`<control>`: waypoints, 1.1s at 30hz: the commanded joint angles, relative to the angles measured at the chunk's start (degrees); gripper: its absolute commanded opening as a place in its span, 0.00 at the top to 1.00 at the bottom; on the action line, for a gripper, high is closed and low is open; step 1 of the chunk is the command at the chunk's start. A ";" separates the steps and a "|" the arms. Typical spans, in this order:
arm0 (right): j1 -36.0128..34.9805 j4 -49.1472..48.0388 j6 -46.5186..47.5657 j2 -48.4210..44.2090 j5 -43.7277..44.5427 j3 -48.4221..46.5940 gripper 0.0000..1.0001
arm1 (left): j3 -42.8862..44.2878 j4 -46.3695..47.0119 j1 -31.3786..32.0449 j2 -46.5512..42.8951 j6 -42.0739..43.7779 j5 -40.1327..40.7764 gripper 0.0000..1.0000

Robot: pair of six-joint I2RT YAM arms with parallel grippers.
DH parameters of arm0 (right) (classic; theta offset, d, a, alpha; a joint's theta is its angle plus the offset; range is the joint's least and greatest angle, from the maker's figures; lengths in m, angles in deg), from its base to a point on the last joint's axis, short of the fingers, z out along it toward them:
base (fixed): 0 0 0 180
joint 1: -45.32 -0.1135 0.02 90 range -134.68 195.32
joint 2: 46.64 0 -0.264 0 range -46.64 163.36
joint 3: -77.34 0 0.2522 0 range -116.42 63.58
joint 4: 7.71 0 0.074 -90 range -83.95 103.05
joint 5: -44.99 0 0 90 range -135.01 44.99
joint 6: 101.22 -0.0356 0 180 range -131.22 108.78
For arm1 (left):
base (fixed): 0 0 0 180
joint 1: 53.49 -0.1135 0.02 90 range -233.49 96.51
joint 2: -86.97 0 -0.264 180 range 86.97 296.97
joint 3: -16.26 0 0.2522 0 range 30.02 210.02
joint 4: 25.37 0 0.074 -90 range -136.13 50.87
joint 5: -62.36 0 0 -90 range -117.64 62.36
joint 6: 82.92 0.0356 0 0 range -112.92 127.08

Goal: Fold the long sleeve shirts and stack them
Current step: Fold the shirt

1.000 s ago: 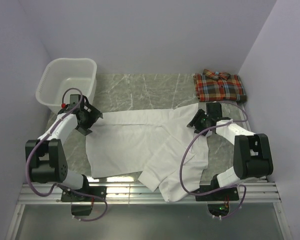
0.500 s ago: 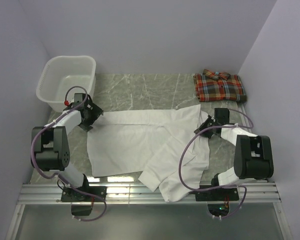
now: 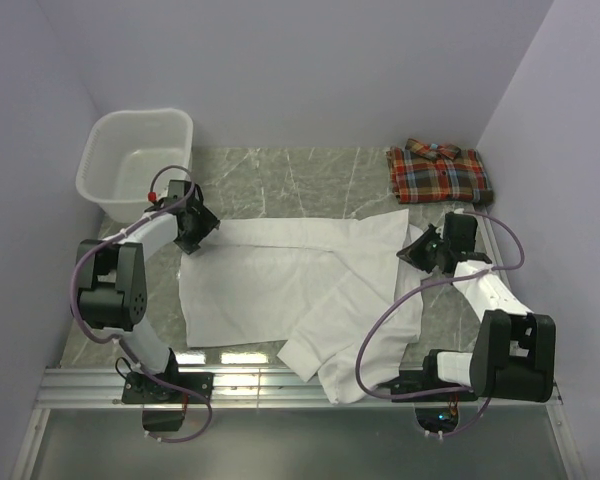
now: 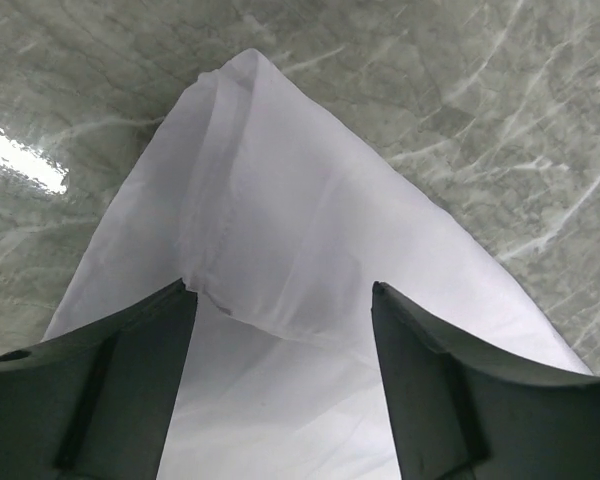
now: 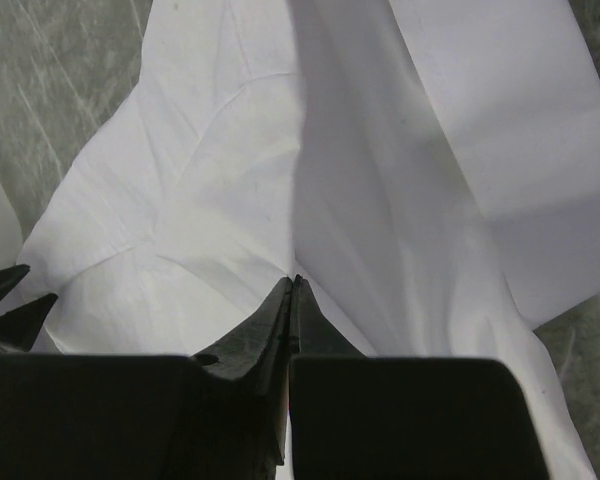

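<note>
The white shirt (image 3: 270,280) lies spread across the middle of the table, its body stretched left and its right side rumpled, both sleeves toward the front. My left gripper (image 3: 202,226) is at the back left corner of the shirt's body. In the left wrist view it (image 4: 278,288) stands open, with the cloth (image 4: 280,200) of the shirt's body lying between its fingers. My right gripper (image 3: 414,252) is at the shirt's right edge. In the right wrist view it (image 5: 292,280) is shut, and creases in the white cloth (image 5: 230,150) run out from its tips. The plaid shirt (image 3: 438,175) lies folded at the back right.
A white laundry basket (image 3: 140,116) stands at the back left corner, just behind my left arm. Bare marble tabletop (image 3: 280,180) shows behind the white shirt. Purple walls close in the left, back and right sides.
My right gripper has shut on the shirt's right edge and drawn back to the right. My left gripper has shifted slightly right at the back left corner of the shirt's body, its jaws narrowing a little.
</note>
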 commanded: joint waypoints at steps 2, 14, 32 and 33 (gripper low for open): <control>0.42 1.32 1.13 -1.98 -0.36 0.21 1.00 | 2.28 -0.86 -0.18 1.95 -0.62 2.10 0.31; 0.51 4.31 -1.86 -5.49 -0.36 -3.38 1.00 | 7.73 -3.41 0.08 -1.02 2.45 5.97 0.93; 1.74 11.08 -1.42 -8.14 5.27 -3.14 1.00 | -9.22 -2.27 0.26 -12.64 -2.46 6.85 0.89; 1.74 10.12 -1.42 -7.52 5.70 -2.69 1.00 | -9.75 -1.92 0.26 -12.38 -3.51 7.11 0.88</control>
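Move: Right under the left fingers, perhaps a centimetre down, lies the left end of the white shirt's folded far strip; the middle of the shirt is some 14 cm back and 24 cm to the right, and the basket about 18 cm ahead and 16 cm left. The right fingers already hold the strip's right end, with the shirt's middle roughly 12 cm back, 25 cm left and 6 cm below them, and the plaid shirt about 21 cm ahead and 9 cm right. Closing its wide-open fingers while dipping barely a centimetre, the left hand pinches the strip's left end, whips it up about 8 cm, then sweeps back towards the robot and down again, ending some 5 cm nearer the base and still slightly raised. The right hand keeps its shut grip on the other end, staying nearly still at first, then rising 4 to 5 cm and easing slightly back. ##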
